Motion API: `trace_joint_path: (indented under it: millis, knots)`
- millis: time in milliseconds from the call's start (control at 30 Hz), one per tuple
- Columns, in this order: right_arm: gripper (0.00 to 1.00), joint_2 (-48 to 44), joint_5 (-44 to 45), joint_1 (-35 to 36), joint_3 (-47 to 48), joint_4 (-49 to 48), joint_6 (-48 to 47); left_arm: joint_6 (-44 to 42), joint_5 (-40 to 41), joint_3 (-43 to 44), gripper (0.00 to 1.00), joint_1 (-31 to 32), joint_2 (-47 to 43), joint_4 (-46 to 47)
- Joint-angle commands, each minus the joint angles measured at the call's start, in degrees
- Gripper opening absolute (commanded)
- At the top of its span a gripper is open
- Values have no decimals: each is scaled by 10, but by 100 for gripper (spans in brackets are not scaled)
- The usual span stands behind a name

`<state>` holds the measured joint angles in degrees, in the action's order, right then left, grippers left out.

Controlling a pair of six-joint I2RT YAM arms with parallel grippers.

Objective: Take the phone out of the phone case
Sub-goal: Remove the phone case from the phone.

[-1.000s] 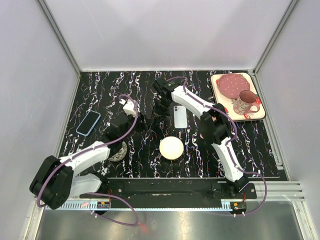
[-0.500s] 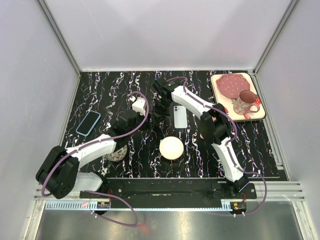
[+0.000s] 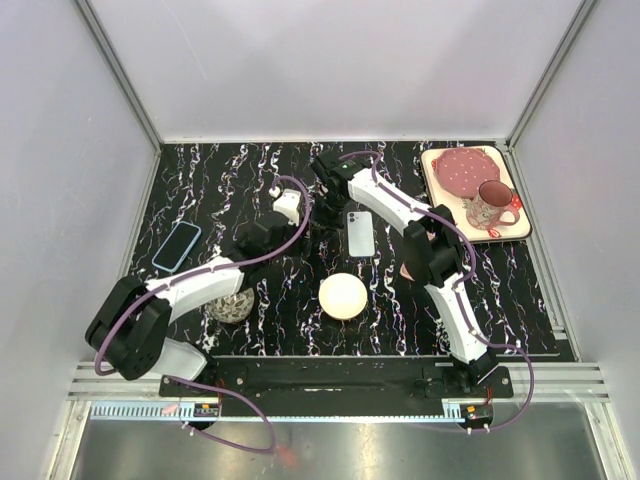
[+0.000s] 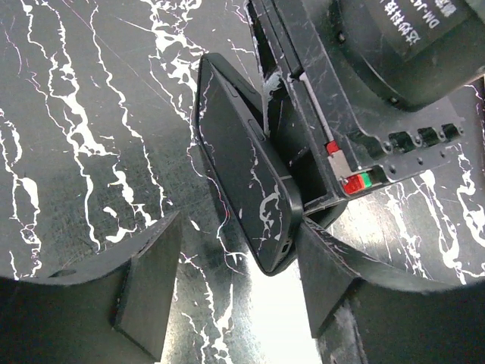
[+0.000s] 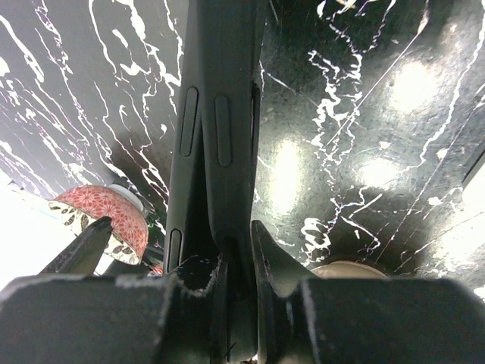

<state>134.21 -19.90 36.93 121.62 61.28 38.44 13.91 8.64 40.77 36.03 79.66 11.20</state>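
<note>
The phone case [image 5: 218, 114] is black and stands on edge above the black marbled table, with the dark phone [image 4: 246, 178] in it. My right gripper [image 5: 239, 250] is shut on the case's edge. In the right wrist view two layers show side by side at the grip, and I cannot tell which is phone and which is case. My left gripper [image 4: 236, 265] is open, and the phone's lower corner reaches between its fingers [image 4: 148, 284], closer to the right one. In the top view the left gripper [image 3: 308, 222] sits just below-left of the right gripper [image 3: 322, 205].
A light blue phone [image 3: 360, 233] lies right of the grippers, and a blue-rimmed phone [image 3: 177, 245] lies at the left. A cream bowl [image 3: 343, 296] and a patterned bowl [image 3: 230, 306] sit nearer the bases. A tray [image 3: 518, 228] at back right holds a pink plate [image 3: 460, 170] and a mug [image 3: 490, 208].
My left arm has swung up and to the right, bringing its open gripper to the held phone. The right arm has barely moved.
</note>
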Motion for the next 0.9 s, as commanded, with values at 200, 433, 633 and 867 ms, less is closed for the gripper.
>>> trace_joint_path:
  millis: [200,433,633,867]
  knots:
    - [0,-44,-6,-3,-9,27,-83,25,87,47,43,-9,35,-61]
    - [0,-91,35,-6,-85,12,-156,16,36,83,28,-37,56,-82]
    - [0,-124,54,-11,-140,-2,-165,-10,62,118,12,-48,70,-135]
    - [0,-144,69,-14,-163,-3,-170,-16,75,126,0,-54,63,-151]
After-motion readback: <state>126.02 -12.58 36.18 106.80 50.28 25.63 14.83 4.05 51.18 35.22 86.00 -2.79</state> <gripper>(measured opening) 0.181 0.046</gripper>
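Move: The black phone and its case gape apart in my right hand's grip. From my open left hand, the middle of the panel leaning towards it lies about 4 cm ahead, 3 cm to the right and slightly lower; from my right hand, it is about 3 cm back and 4 cm to the left. Counted from my left hand, the white phone lies roughly 3 cm ahead and 17 cm right, and the white dish 15 cm back and 11 cm right, both some 10 cm below. I close my left fingers onto the near end of the loose panel, one finger in behind it, and pinch it shut while the left hand travels about 3 cm right, tipping down some 10 degrees. My right hand keeps its grip on the other piece and draws away right about 3.5 cm, sinking slightly and turning about 15 degrees; at the end my left hand jerks back nearly 2 cm left. ##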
